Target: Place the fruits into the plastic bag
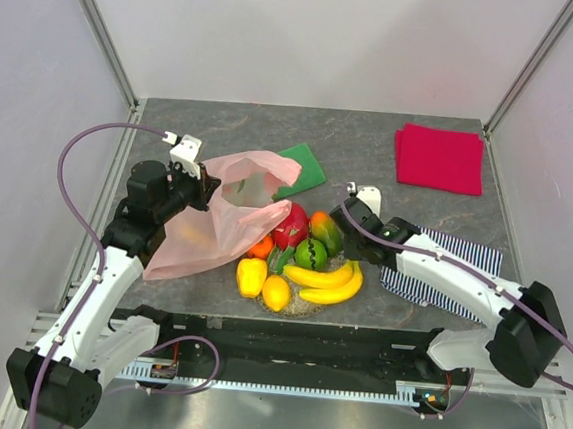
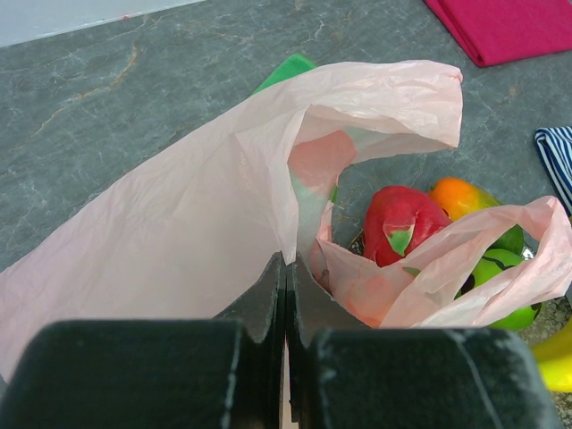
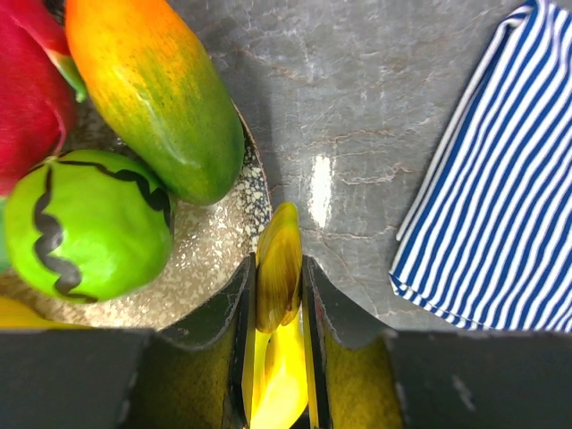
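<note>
The pale pink plastic bag (image 1: 216, 218) lies left of the speckled plate (image 1: 304, 299) with its mouth held up. My left gripper (image 1: 206, 191) is shut on the bag's rim (image 2: 179, 223), jaws (image 2: 288, 259) pinched tight on the film. On the plate lie a yellow banana bunch (image 1: 326, 278), a red fruit (image 1: 291, 225), a green melon (image 1: 310, 253) and an orange-green mango (image 1: 327, 233). My right gripper (image 1: 356, 253) is shut on the tip of the banana (image 3: 281, 234), at the plate's right rim (image 3: 255, 192).
A yellow pepper (image 1: 251, 275), a lemon (image 1: 276, 292) and an orange piece (image 1: 262, 245) sit at the plate's front left. A green cloth (image 1: 303, 168) lies behind the bag, a red folded cloth (image 1: 439, 158) at the back right, a striped cloth (image 1: 453, 264) under my right arm.
</note>
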`<state>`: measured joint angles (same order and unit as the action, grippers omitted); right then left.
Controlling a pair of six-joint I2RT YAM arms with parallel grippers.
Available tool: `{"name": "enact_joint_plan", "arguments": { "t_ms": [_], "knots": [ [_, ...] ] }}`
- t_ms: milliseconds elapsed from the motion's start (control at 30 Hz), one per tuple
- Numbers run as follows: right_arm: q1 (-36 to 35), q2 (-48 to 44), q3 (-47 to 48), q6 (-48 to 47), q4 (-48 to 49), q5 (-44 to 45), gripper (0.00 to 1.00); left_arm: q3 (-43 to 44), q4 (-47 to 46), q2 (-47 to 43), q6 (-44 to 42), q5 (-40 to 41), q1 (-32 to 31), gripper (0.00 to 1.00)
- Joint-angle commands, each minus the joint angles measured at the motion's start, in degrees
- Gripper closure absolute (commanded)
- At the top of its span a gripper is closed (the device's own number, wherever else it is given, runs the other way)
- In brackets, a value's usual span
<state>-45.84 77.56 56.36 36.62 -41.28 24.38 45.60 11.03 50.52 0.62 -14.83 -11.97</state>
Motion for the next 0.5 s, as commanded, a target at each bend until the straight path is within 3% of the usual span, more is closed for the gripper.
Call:
{"name": "enact_joint_plan", "arguments": {
  "t_ms": [0,267,467],
  "knots": [
    [0.6,-4.0,3.2,0.0,-4.1,1.7,1.00,2.5,-0.6,-0.8,-1.1,0.9,0.2,0.98],
    [7.2,-11.4,11.4,-6.4,-2.9,-3.8,1.00,2.4,-0.7,-0.7,-1.2,0.5,0.2,0.98],
    [7.3,-9.1,20.8,-12.6,12.9,-3.7,1.00,2.3,-0.9,-1.0,-1.1,0.0,0.2,0.98]
  ]
}}
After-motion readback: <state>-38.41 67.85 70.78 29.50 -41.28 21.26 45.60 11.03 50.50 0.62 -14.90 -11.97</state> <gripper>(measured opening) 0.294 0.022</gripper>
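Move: The two bananas are already pinched at the stem in my right hand. From it, the pink bag's mouth lies about 13 cm ahead and 20 cm left, perhaps 3 cm higher. The mango is about 6 cm ahead and 5 cm left; the watermelon about 2 cm ahead and 8 cm left, both some 5 cm below. From my left hand, the mouth is about 6 cm ahead, 9 cm right and 8 cm lower. I keep my right-hand pinch on the banana stem and raise the fruit off the plate, slowly at first with a drift of about 2 cm right, then fast, swinging forward too: roughly 14 cm up and 4 or 5 cm ahead in all. My wrist tips some 20 degrees on the way, bringing the fingers nearer level. ##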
